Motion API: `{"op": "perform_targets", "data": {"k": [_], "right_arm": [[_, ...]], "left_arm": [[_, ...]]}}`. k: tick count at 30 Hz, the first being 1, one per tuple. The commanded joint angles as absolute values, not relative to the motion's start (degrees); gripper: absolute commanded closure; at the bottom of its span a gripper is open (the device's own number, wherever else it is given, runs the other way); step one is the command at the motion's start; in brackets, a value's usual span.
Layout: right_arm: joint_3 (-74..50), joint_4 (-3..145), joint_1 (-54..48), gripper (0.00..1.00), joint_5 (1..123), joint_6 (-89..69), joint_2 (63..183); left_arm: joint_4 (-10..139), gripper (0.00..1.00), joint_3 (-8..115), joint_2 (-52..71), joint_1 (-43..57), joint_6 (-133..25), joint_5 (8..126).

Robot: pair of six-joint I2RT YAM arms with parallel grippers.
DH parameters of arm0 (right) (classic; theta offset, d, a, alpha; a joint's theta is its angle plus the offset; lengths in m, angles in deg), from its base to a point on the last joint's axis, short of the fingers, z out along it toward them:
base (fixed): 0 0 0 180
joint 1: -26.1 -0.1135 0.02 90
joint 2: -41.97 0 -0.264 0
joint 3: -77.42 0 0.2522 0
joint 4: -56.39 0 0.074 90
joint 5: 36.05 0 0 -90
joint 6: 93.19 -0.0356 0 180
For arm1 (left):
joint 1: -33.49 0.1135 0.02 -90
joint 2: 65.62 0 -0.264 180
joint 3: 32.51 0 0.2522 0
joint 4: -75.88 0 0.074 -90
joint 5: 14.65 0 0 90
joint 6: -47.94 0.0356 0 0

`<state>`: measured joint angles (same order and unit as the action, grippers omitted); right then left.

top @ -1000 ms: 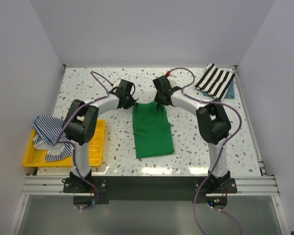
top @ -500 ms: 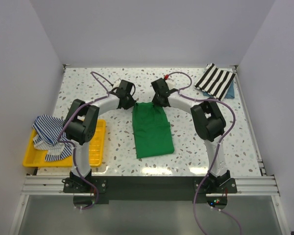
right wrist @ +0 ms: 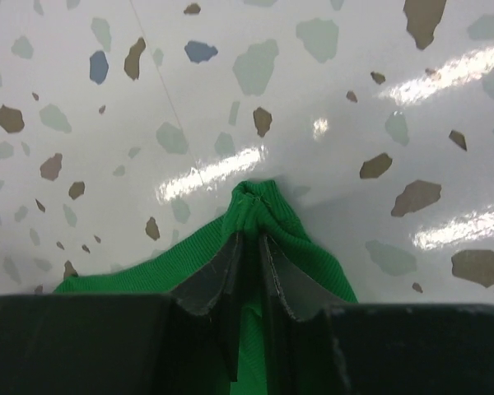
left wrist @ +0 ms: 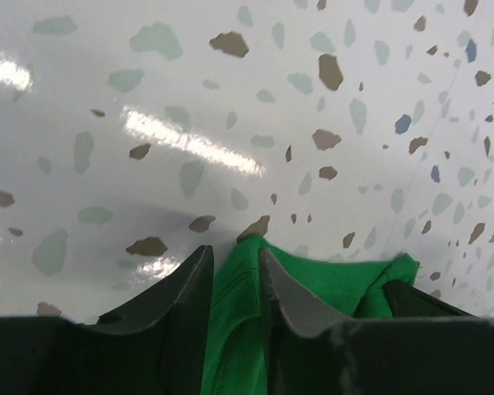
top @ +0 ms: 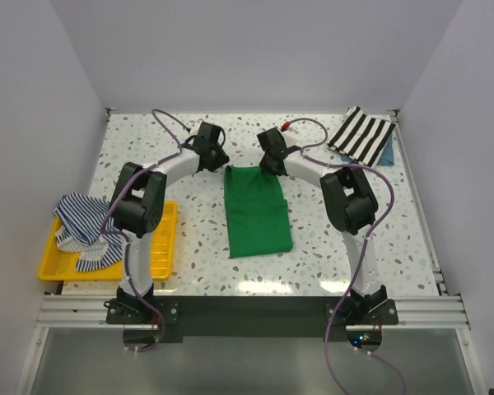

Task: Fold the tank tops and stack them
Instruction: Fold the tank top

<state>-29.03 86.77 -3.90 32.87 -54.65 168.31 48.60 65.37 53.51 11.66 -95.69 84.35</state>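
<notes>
The green tank top [top: 258, 212] lies flat as a folded rectangle in the middle of the table. My left gripper [top: 223, 165] is at its far left corner and my right gripper [top: 270, 167] at its far right corner. In the left wrist view the gripper [left wrist: 230, 255] has green cloth [left wrist: 337, 284] filling the gap between its fingers. In the right wrist view the gripper [right wrist: 249, 239] is pinched tight on a bunched green corner [right wrist: 259, 202]. The navy-and-white striped tank top [top: 78, 226] lies crumpled on the yellow tray [top: 160, 247].
The yellow tray sits at the table's left front edge. A cloth with broad black-and-white stripes [top: 361, 136] lies on something blue at the back right corner. White walls close in the table on three sides.
Both grippers have moved toward the back of the table with the green top's far edge. That edge is now straight and the cloth has slid a little toward the back.
</notes>
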Motion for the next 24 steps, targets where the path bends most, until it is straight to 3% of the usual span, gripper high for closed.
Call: {"op": "perform_targets", "data": {"k": [1,4,11,14,17,24], "right_arm": [[-32.23,87.81,-2.12,0.84,28.82,-55.31,170.72],[-34.34,88.43,-1.07,0.84,28.72,-55.22,172.13],[-35.92,85.18,1.05,0.79,32.23,-54.17,173.27],[-37.94,83.42,1.93,0.66,35.05,-51.89,173.28],[-38.99,81.23,2.28,0.44,38.39,-48.63,171.26],[-42.34,85.08,2.89,0.25,42.87,-42.65,165.64]], "left_arm": [[52.18,0.62,70.71,54.96,12.83,-91.90,81.16],[53.24,0.55,72.12,54.70,13.62,-90.40,79.05],[54.21,0.51,68.80,49.52,13.71,-89.34,76.24],[53.78,0.50,64.15,45.22,13.10,-90.58,75.62],[52.72,0.50,57.38,38.21,11.43,-91.19,75.62],[51.23,0.44,39.64,25.27,5.19,-91.20,76.06]]}}
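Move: The half-folded green tank top lies with its middle about 14 cm back of the right hand, 3 cm to its left and 2 cm below; that hand already pinches the far right corner. From the left hand, open a little at the far left corner, the same middle is some 15 cm back, 11 cm right and 3 cm below. The yellow basket's middle is about 23 cm back and 33 cm left of the left hand; the folded striped top lies roughly 12 cm farther out and 31 cm right of the right hand. The right hand keeps its pinch on the far right corner and drags the green tank top forward along the table about 5 cm, slanting a little right, then spreads its fingers wide, lets the cloth go and lifts some 3 cm. Meanwhile the left hand, opening further and clear of the far left corner, goes on forward and up about 3 cm, then swings back roughly 12 cm, still rising and turning slightly clockwise, along the tank top's left side. ##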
